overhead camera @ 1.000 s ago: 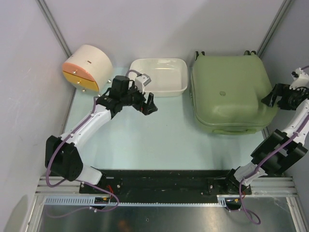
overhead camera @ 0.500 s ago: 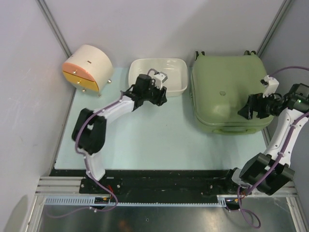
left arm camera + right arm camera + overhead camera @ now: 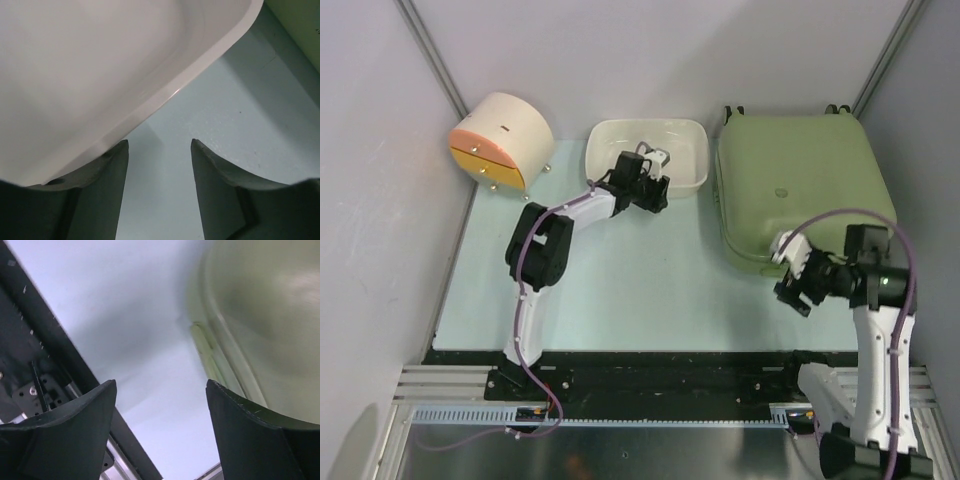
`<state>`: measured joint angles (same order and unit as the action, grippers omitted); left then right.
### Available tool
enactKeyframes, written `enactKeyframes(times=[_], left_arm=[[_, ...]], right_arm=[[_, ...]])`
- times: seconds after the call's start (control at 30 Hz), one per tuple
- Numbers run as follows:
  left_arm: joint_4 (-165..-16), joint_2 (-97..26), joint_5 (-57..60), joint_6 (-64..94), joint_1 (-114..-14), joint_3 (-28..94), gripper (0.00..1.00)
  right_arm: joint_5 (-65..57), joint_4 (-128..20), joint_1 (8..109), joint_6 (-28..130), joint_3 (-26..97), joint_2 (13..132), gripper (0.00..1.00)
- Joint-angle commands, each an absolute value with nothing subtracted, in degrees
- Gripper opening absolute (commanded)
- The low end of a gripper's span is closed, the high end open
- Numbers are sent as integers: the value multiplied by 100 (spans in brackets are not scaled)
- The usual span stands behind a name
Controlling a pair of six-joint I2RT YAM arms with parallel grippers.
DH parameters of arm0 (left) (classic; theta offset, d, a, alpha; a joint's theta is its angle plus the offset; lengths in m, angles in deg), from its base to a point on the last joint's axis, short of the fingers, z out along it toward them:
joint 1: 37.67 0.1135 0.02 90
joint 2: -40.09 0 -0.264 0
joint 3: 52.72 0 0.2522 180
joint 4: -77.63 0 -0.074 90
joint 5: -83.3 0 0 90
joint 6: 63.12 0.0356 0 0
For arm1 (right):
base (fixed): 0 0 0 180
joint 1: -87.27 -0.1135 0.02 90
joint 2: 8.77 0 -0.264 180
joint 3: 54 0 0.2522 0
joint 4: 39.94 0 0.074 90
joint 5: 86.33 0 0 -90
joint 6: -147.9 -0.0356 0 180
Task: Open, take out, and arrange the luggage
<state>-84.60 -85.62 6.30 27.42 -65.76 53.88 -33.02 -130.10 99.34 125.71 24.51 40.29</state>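
The olive-green luggage (image 3: 800,190) lies flat and closed at the back right of the table; its blurred near edge shows in the right wrist view (image 3: 260,315). My right gripper (image 3: 798,290) is open and empty, just off the luggage's front edge, near its front left corner. My left gripper (image 3: 655,195) is open and empty at the front rim of the white tub (image 3: 650,155), which fills the upper left of the left wrist view (image 3: 100,65). One left fingertip (image 3: 117,155) sits under the tub's rim.
A round cream drawer box (image 3: 500,140) with an orange front stands at the back left. A black rail (image 3: 650,375) runs along the table's near edge, and also shows in the right wrist view (image 3: 45,340). Grey walls close in both sides.
My right arm swung from over the luggage's right side to its front edge. My left arm stretched further toward the tub's front rim.
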Motion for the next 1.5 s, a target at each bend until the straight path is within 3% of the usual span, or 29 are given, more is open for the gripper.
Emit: enactKeyframes(times=[0.0, 0.13, 0.3, 0.57, 0.77, 0.93, 1.03, 1.2, 1.4, 1.47], left_arm=[[-8729, -7973, 1271, 2574, -6517, 5527, 62], [-8737, -7122, 1983, 2521, -6579, 4947, 77], [-8737, -5969, 2590, 2530, -6570, 3928, 86], [-8694, -4308, 2758, 2468, -6579, 2750, 88], [-8641, -3796, 2618, 2556, -6570, 2240, 88], [-8597, -3664, 2441, 2627, -6570, 2125, 88], [-8597, -3611, 2433, 2583, -6570, 2116, 87], [-8571, -3506, 2319, 2521, -6553, 2089, 86], [-8544, -3330, 1924, 2127, -6491, 1887, 86], [-8544, -3286, 1756, 1819, -6360, 1782, 86]], right_arm=[[-2412, -13957, 9097, 13041, 1752, 3588, 75], [-1699, -12696, 8841, 12883, 1092, 3412, 72], [-1163, -11559, 8832, 13067, 487, 3754, 70], [-417, -9871, 8894, 13375, -190, 4124, 72], [-248, -8790, 9105, 13700, -736, 4351, 77], [-257, -8472, 9026, 13542, -878, 4861, 72], [-485, -8603, 8833, 13402, -843, 5020, 61], [-688, -8999, 7335, 12568, -772, 4731, 35], [-328, -8588, 5345, 10234, -421, 5072, 29], [-625, -8403, 5088, 9748, -289, 5292, 33]])
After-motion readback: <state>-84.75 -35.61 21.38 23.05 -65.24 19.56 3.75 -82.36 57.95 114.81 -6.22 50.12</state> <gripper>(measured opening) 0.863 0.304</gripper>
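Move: The right hand hovers open near the green suitcase's front; the suitcase handle lies about 7 cm ahead of it, 5 cm to its right and 16 cm lower, and the suitcase body is centred some 17 cm beyond that handle. From the left hand the handle is roughly 35 cm to the right and 22 cm back, at about the same height, while the white tray's middle sits about 12 cm ahead, 3 cm left and slightly lower. The right fingers close around the suitcase handle and drag it to the left by roughly 10 cm, after the hand has sunk about 16 cm, first easing back, then reaching forward and right to the handle while rolling some 30 degrees, its left side down. The left hand opens wider and backs up and away from the tray's near rim, about 18 cm back and as much up, then nearly stops. ##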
